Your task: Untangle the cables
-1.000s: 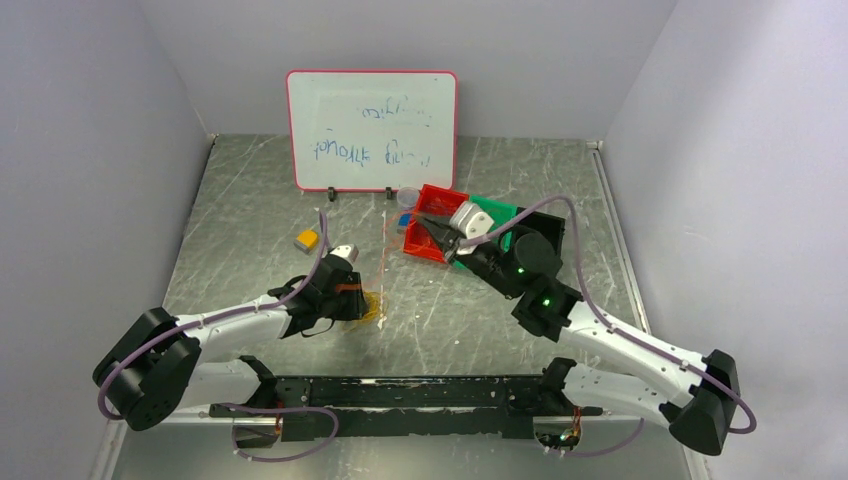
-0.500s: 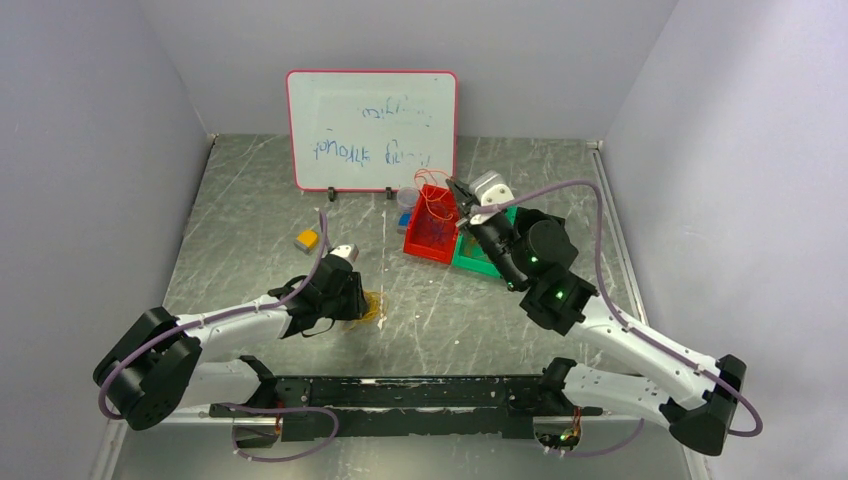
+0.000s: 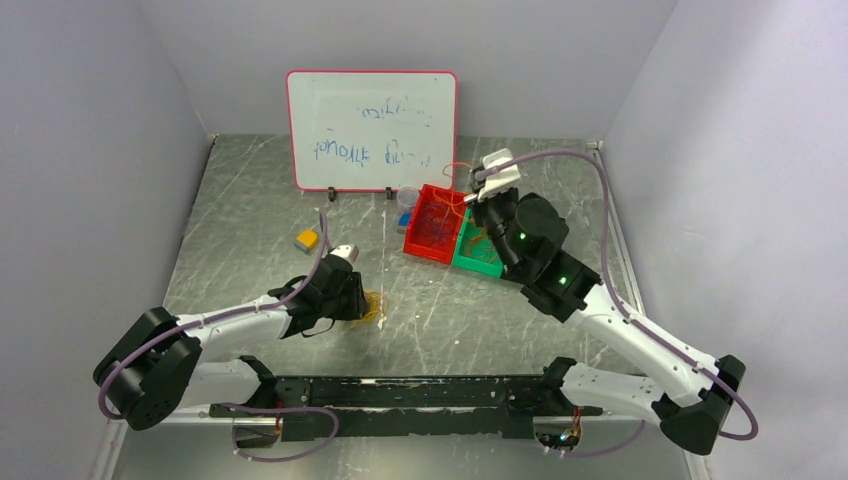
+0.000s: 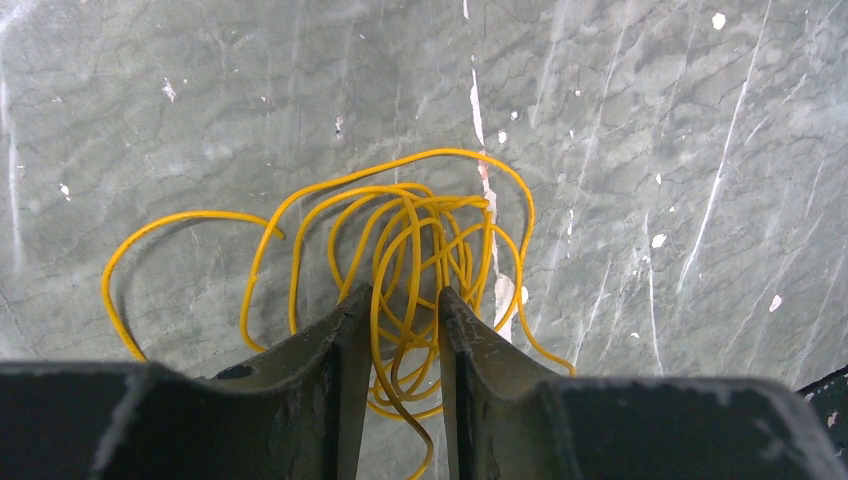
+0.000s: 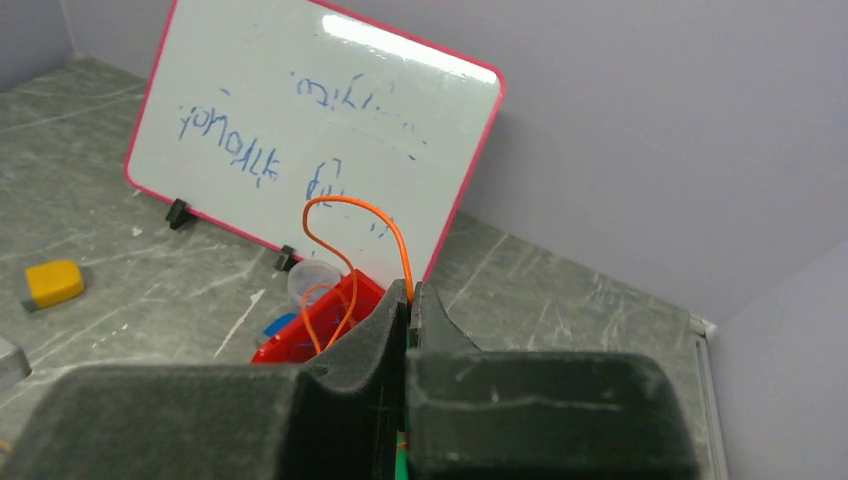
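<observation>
A loopy tangle of yellow cables point(image 4: 420, 215) lies on the grey table, small beside the left arm in the top view point(image 3: 373, 306). My left gripper point(image 4: 403, 292) is down on it, its jaws closed partway on a bundle of yellow strands between them. My right gripper point(image 5: 410, 287) is raised behind the red bin point(image 3: 418, 247) and is shut on a thin orange cable point(image 5: 350, 205). That cable arcs up from the fingertips and drops back into the red bin point(image 5: 290, 345). In the top view the right gripper point(image 3: 476, 183) is by the bin's far right corner.
A green bin point(image 3: 480, 262) sits against the red one. A whiteboard point(image 3: 372, 128) leans at the back wall, with a clear cup point(image 3: 407, 196) at its foot. A yellow block point(image 3: 307, 239) lies left of centre. Lilac walls close in both sides.
My right gripper has risen and moved back and to the right from over the red bin, drawing the orange cable up with it. The left arm and yellow tangle stay put.
</observation>
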You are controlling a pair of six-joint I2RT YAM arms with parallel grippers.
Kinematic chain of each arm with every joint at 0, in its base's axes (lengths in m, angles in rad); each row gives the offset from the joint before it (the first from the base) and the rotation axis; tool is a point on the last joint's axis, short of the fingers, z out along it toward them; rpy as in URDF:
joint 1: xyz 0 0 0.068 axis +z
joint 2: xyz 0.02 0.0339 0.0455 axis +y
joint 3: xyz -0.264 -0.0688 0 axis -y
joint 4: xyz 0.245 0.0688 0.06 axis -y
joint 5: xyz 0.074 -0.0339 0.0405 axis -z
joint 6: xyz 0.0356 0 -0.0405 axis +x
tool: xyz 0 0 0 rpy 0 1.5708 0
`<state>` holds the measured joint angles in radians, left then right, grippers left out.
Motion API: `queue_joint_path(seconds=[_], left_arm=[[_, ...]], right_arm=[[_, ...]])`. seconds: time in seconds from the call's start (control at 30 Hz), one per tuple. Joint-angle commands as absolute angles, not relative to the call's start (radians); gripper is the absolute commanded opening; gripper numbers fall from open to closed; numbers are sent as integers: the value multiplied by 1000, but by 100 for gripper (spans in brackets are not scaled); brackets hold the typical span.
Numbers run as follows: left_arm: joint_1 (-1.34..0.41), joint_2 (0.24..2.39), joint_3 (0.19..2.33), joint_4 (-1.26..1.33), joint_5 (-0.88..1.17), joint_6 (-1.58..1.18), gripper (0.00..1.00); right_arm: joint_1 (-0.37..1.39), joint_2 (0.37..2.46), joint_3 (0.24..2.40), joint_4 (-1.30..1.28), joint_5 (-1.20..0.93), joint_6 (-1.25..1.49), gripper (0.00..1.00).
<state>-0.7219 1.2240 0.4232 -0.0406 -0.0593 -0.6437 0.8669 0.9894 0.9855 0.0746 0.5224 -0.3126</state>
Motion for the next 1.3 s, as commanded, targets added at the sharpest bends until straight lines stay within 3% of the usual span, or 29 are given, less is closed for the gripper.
queue_joint_path(seconds=[0.0,0.3,1.27], left_arm=[[-724,1221,415,-39,-46,-640,36],[-725,1228,422,-49,-51,-636,36],[-725,1301,482,-51,-30,-611,35]], right_arm=[[793,1010,1069,-57,530,-205,0],[566,1077,1129,-240,370,-38,0],[369,1213,1140,-362,189,75,0]])
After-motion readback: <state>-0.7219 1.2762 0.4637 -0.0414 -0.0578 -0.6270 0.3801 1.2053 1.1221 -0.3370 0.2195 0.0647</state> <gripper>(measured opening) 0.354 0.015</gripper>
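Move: The green bin, where I'm taking the orange cable already pinched in my right fingers, has its middle about 11 cm ahead, 8 cm to the right and some 34 cm below my right hand. From that hand, the red bin lies roughly 14 cm ahead and 2 cm left, the black bin about 8 cm ahead and 19 cm right, both as far down. From my left hand the green bin is some 19 cm ahead and 24 cm right, at nearly the same height. With my right fingers kept shut on the orange cable, I swing it forward and right, then mostly sink towards the green bin: about 11 cm down, 9 cm right and 7 cm forward in all. As I go, my wrist tips the nearly level fingers down by close to 30 degrees and turns a little clockwise. ##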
